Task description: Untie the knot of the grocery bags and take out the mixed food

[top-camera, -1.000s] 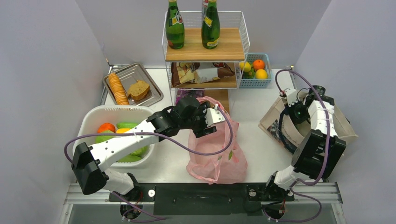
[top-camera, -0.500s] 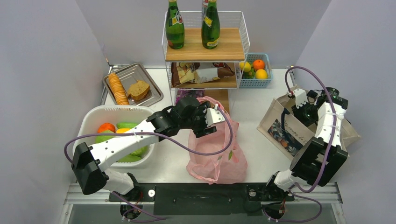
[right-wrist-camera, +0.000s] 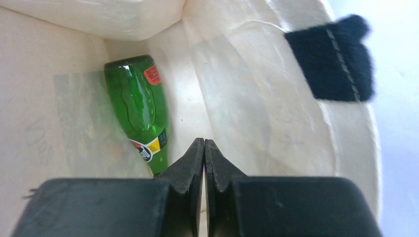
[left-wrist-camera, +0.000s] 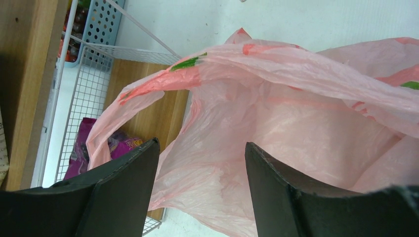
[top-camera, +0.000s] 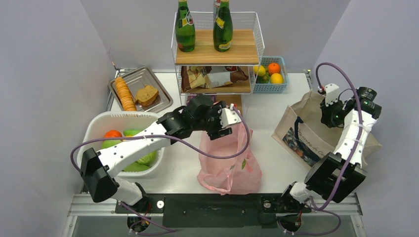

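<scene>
The pink grocery bag [top-camera: 230, 165] lies crumpled on the table in front of the shelf rack, its mouth slack, and its knot does not show. My left gripper [top-camera: 228, 124] hovers over the bag's top edge. In the left wrist view it [left-wrist-camera: 201, 143] stands open, with pink plastic [left-wrist-camera: 296, 123] beyond the fingers and nothing pinched. My right gripper [top-camera: 330, 117] is over the beige tote [top-camera: 306, 133] and is shut [right-wrist-camera: 204, 140] on nothing visible. A green glass bottle [right-wrist-camera: 138, 108] lies inside the tote. A purple snack packet [left-wrist-camera: 123, 145] sits on the rack's bottom shelf.
A white tub [top-camera: 99, 128] at the left holds an orange and green produce. A metal tray [top-camera: 163, 101] of crackers and bread is at the back left. The wire rack [top-camera: 259, 34] carries two green bottles, with a blue fruit basket [top-camera: 283, 74] beside it.
My right arm has swung back and to the right above the tote, whose near wall now stands higher. My left gripper has shifted slightly toward the rack, still open.
</scene>
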You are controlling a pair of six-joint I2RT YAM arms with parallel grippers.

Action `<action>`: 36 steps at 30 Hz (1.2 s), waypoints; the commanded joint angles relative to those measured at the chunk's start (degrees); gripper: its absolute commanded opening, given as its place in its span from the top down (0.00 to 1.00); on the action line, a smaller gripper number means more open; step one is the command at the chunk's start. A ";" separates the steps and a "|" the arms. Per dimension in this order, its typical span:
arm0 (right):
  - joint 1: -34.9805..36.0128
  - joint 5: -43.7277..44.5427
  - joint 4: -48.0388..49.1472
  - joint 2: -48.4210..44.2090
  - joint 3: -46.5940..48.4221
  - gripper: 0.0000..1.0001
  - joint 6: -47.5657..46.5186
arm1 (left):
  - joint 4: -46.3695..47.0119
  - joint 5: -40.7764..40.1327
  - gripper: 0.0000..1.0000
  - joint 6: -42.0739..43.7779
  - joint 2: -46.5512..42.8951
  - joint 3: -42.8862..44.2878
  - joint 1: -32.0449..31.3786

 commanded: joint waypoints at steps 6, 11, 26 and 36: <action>-3.27 -5.97 -2.81 -5.23 3.31 1.00 0.71 | -0.88 2.11 0.38 1.53 2.59 6.62 0.62; -3.55 -2.63 -9.59 -3.19 1.20 0.89 -10.03 | -1.86 2.55 0.38 2.68 3.94 8.71 0.70; 1.66 7.37 6.73 9.19 -8.99 0.07 -13.30 | -2.07 2.91 0.38 2.83 6.82 10.48 0.61; 8.76 14.05 14.26 20.49 -9.91 0.07 -11.95 | -1.69 1.69 0.38 4.28 6.70 10.23 1.04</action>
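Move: From the right hand, shut inside the mouth of the canvas tote, the green bottle lies some 7 cm left, 4 cm ahead and 15 cm down on the tote's floor. The tote's near navy handle is about 8 cm left, 2 cm back and 5 cm lower; the blue fruit basket is some 20 cm left, 22 cm ahead and 16 cm lower. From the left hand, the bottle is about 30 cm right, 8 cm ahead and 19 cm down. Up a little first, the right hand then swings back about 6 cm and down while its shut fingers open nearly fully, and dives on forward into the tote towards the green bottle, ending about 13 cm lower. It tips some 15 degrees further down and turns about as much counter-clockwise. The half-open left hand drifts roughly 3 cm right and forward above the pink grocery bag. ##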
